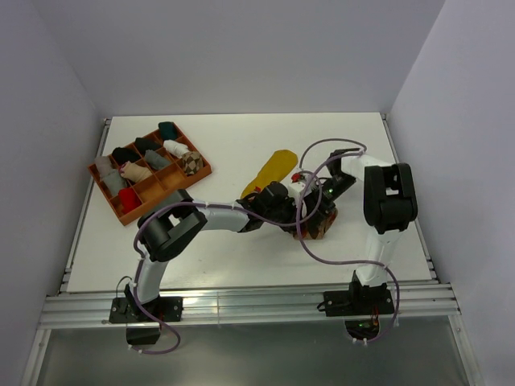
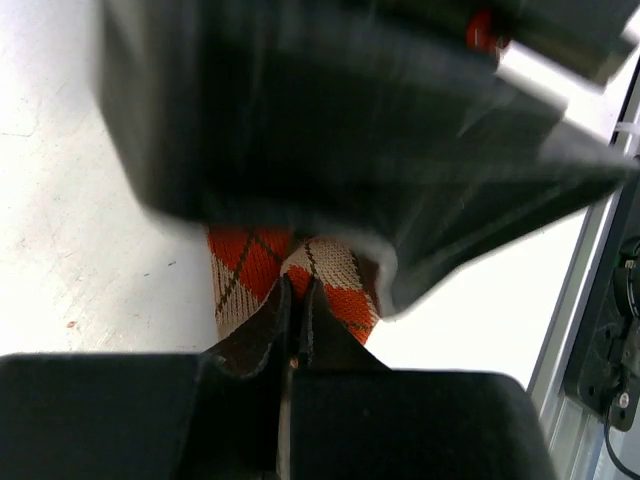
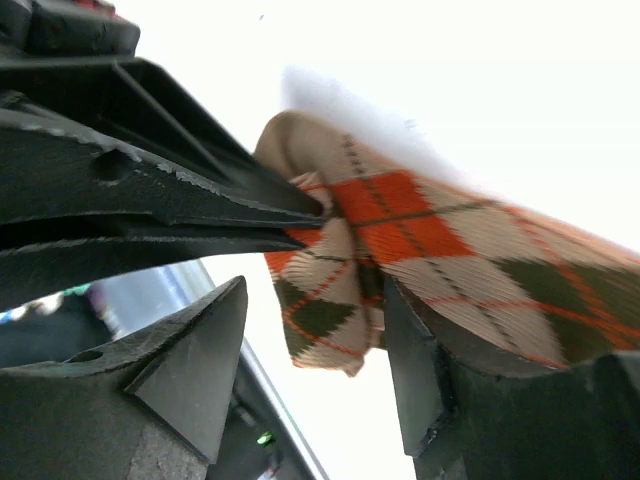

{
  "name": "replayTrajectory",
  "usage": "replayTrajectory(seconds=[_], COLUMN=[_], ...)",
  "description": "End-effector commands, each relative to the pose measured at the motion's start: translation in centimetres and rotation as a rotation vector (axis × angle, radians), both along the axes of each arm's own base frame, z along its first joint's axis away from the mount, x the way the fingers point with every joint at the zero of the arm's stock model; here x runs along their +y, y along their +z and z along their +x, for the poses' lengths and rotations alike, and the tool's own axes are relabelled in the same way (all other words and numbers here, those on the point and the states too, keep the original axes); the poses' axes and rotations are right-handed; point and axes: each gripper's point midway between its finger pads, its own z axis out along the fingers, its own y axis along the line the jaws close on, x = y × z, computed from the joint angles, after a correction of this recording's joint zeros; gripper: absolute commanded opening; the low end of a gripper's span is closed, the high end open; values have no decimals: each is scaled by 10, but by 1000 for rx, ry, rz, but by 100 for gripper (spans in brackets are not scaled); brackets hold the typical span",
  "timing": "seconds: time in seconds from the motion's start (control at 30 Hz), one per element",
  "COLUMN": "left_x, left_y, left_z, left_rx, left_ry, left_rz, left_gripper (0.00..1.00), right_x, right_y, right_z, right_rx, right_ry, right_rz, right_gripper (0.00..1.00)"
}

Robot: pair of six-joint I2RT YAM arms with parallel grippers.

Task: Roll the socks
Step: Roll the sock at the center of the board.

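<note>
An orange-brown-cream argyle sock (image 1: pixel 316 227) lies bunched at the table's middle, between both grippers. My left gripper (image 2: pixel 297 287) is shut, and its fingertips pinch a fold of this sock (image 2: pixel 255 262). The right wrist view shows those fingertips biting the knit (image 3: pixel 400 215). My right gripper (image 3: pixel 315 350) is open. A loose flap of the sock hangs between its fingers, and the sock's body stretches away beyond the right finger (image 3: pixel 420 385). A plain mustard sock (image 1: pixel 272 171) lies flat just behind the grippers. A brown-and-cream argyle bundle (image 1: pixel 191 163) sits in the tray.
An orange compartment tray (image 1: pixel 105 194) at the back left holds several small sock bundles in black, grey, white, teal and red. The right arm's cable (image 1: pixel 322 149) loops over the work spot. A metal rail (image 1: pixel 241 305) runs along the near edge.
</note>
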Motion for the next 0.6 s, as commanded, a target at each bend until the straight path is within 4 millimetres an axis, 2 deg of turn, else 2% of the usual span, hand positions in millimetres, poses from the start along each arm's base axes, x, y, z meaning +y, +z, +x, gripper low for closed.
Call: replayTrajectory(seconds=[0.0, 0.2, 0.33, 0.43, 0.57], left_x=[15, 18, 18, 17, 18], left_y=[-23, -22, -18, -16, -16], left_z=[-2, 4, 6, 6, 5], left_rx=[21, 20, 22, 24, 23], left_ry=[52, 102, 124, 124, 125], left_rz=[91, 91, 79, 76, 72], left_gripper=[0, 0, 0, 0, 0], right_x=[-8, -22, -54, -73, -79], right_y=[6, 15, 22, 18, 11], right_z=[30, 40, 61, 68, 67], right_rx=[-164, -195, -235, -253, -236], right_ry=[-53, -161, -317, -388, -438], right_rz=[-29, -60, -99, -164, -206], right_gripper=[64, 65, 63, 64, 65])
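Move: The right hand, open, hovers beside the fold pinched in the left fingers, which lies about 4 cm to its left and 3 cm back. The sock's cuff end is roughly 3 cm ahead of the right hand, 5 cm to its right and a couple lower; the yellow sock lies some 15 cm ahead and 13 cm left. From the left hand the cuff is about 6 cm ahead, 9 cm right and 3 cm lower. Forward first, then swinging out to its right, the right hand backs away from the pinched fold towards the far right side of the sock, about 10 cm in all and rising only a centimetre, fingers staying open. Its wrist turns some 20 degrees clockwise. The left fingers stay shut on the fold and hold it practically in place. ##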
